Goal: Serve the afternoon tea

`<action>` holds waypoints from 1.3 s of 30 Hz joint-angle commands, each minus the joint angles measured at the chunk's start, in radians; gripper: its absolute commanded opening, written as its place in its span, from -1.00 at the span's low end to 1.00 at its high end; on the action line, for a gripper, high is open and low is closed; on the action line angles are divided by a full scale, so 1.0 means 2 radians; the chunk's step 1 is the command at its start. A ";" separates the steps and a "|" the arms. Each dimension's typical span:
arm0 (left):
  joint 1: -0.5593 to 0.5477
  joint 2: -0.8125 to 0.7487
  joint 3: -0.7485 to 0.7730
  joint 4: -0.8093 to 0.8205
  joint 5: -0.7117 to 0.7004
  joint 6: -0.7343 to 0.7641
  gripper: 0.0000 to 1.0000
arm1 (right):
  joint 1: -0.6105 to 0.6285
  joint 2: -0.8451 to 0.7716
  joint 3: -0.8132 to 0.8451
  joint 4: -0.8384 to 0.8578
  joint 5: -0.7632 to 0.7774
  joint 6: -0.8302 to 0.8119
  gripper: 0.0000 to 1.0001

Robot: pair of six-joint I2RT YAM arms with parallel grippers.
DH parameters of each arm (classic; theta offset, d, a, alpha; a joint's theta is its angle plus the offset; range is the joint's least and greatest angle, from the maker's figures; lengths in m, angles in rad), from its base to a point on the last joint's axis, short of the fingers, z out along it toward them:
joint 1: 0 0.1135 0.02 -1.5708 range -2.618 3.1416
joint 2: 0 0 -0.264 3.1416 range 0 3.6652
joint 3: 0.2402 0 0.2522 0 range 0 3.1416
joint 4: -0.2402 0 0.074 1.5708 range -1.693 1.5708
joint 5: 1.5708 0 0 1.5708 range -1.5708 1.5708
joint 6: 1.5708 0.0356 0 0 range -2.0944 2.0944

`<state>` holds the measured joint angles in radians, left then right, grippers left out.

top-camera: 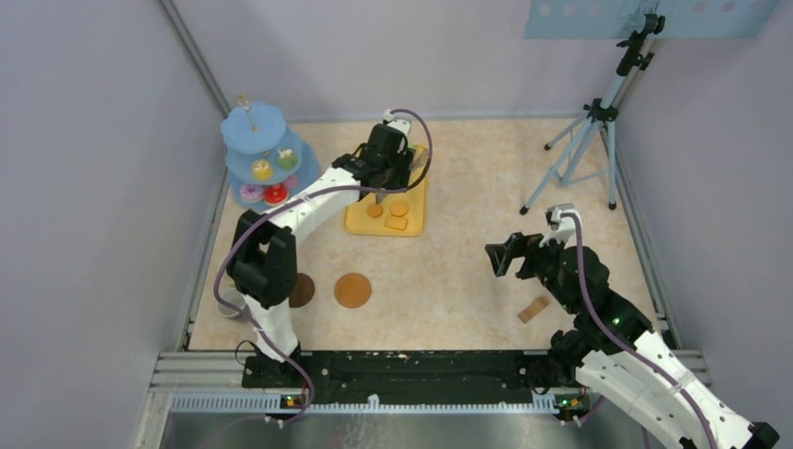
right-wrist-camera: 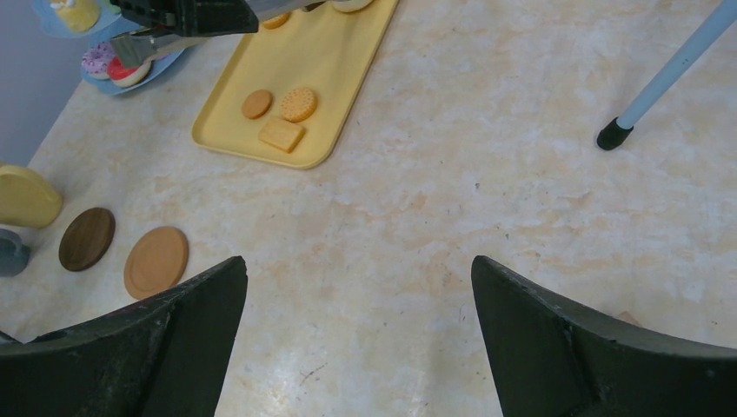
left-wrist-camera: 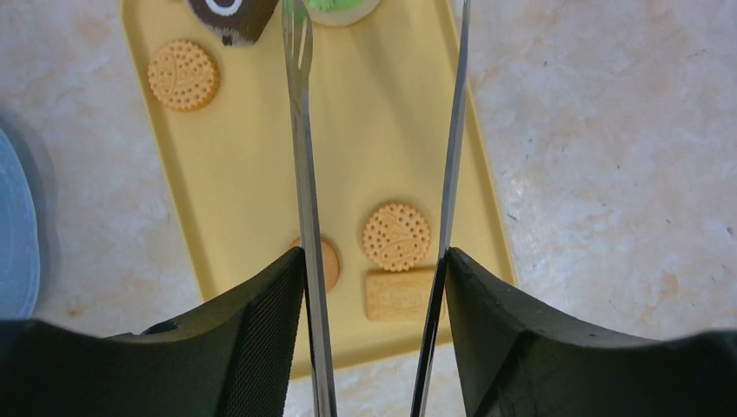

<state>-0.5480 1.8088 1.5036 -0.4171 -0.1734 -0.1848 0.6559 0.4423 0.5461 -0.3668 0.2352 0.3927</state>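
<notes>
My left gripper (left-wrist-camera: 374, 256) hangs over the middle of the yellow tray (left-wrist-camera: 382, 104), shut on the long metal tongs (left-wrist-camera: 300, 174), whose two blades press against its pads. Between and below the blades lie a dotted round biscuit (left-wrist-camera: 396, 235), a rectangular biscuit (left-wrist-camera: 398, 295) and a plain round one (left-wrist-camera: 329, 265). Another round biscuit (left-wrist-camera: 182, 75), a brown cake (left-wrist-camera: 230, 13) and a green doughnut (left-wrist-camera: 339, 7) sit further up the tray. My right gripper (right-wrist-camera: 358, 269) is open above bare table. Two coasters (right-wrist-camera: 156, 261) (right-wrist-camera: 87, 238), a yellow mug (right-wrist-camera: 26, 197) and a grey mug (right-wrist-camera: 10, 252) stand at the left.
A blue tiered stand (top-camera: 257, 140) holding several doughnuts and cakes stands at the back left, beside the tray. A wooden block (top-camera: 534, 309) lies under my right arm. A tripod (top-camera: 589, 140) stands at the back right, all three feet on the table.
</notes>
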 commanded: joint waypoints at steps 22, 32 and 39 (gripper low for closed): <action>-0.003 0.096 0.097 -0.003 -0.058 0.007 0.50 | -0.003 -0.001 0.020 0.003 0.010 0.001 0.97; 0.001 0.001 -0.098 0.093 0.035 0.039 0.97 | -0.003 0.002 0.016 0.008 0.003 0.001 0.96; 0.002 0.057 -0.077 0.111 0.007 0.045 0.96 | -0.003 0.019 0.027 -0.001 0.005 0.001 0.95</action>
<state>-0.5491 1.8790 1.3071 -0.3092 -0.1501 -0.1200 0.6559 0.4683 0.5461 -0.3683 0.2390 0.3943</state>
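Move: The left gripper still holds the steel tongs over the tray; the tray's middle, where they go down, lies about 5 cm ahead, 1 cm left and 13 cm below. The round biscuit is almost underneath, 1 cm back and 1 cm right, the small round biscuit 2 cm back and 4 cm left, the finger biscuit 5 cm back and 1 cm right. From the idle right gripper the tray's middle is some 26 cm ahead, 22 cm left and 18 cm below. Bring the left gripper forward and down about 4 cm each over the tray, with a short pause on the way, then spread the fingers wide to let go of the tongs' arms. With the fingers open, draw back some 7 cm while sinking a further 5 to 6 cm towards the biscuits at the near end, the fingers tipping slightly further down. ##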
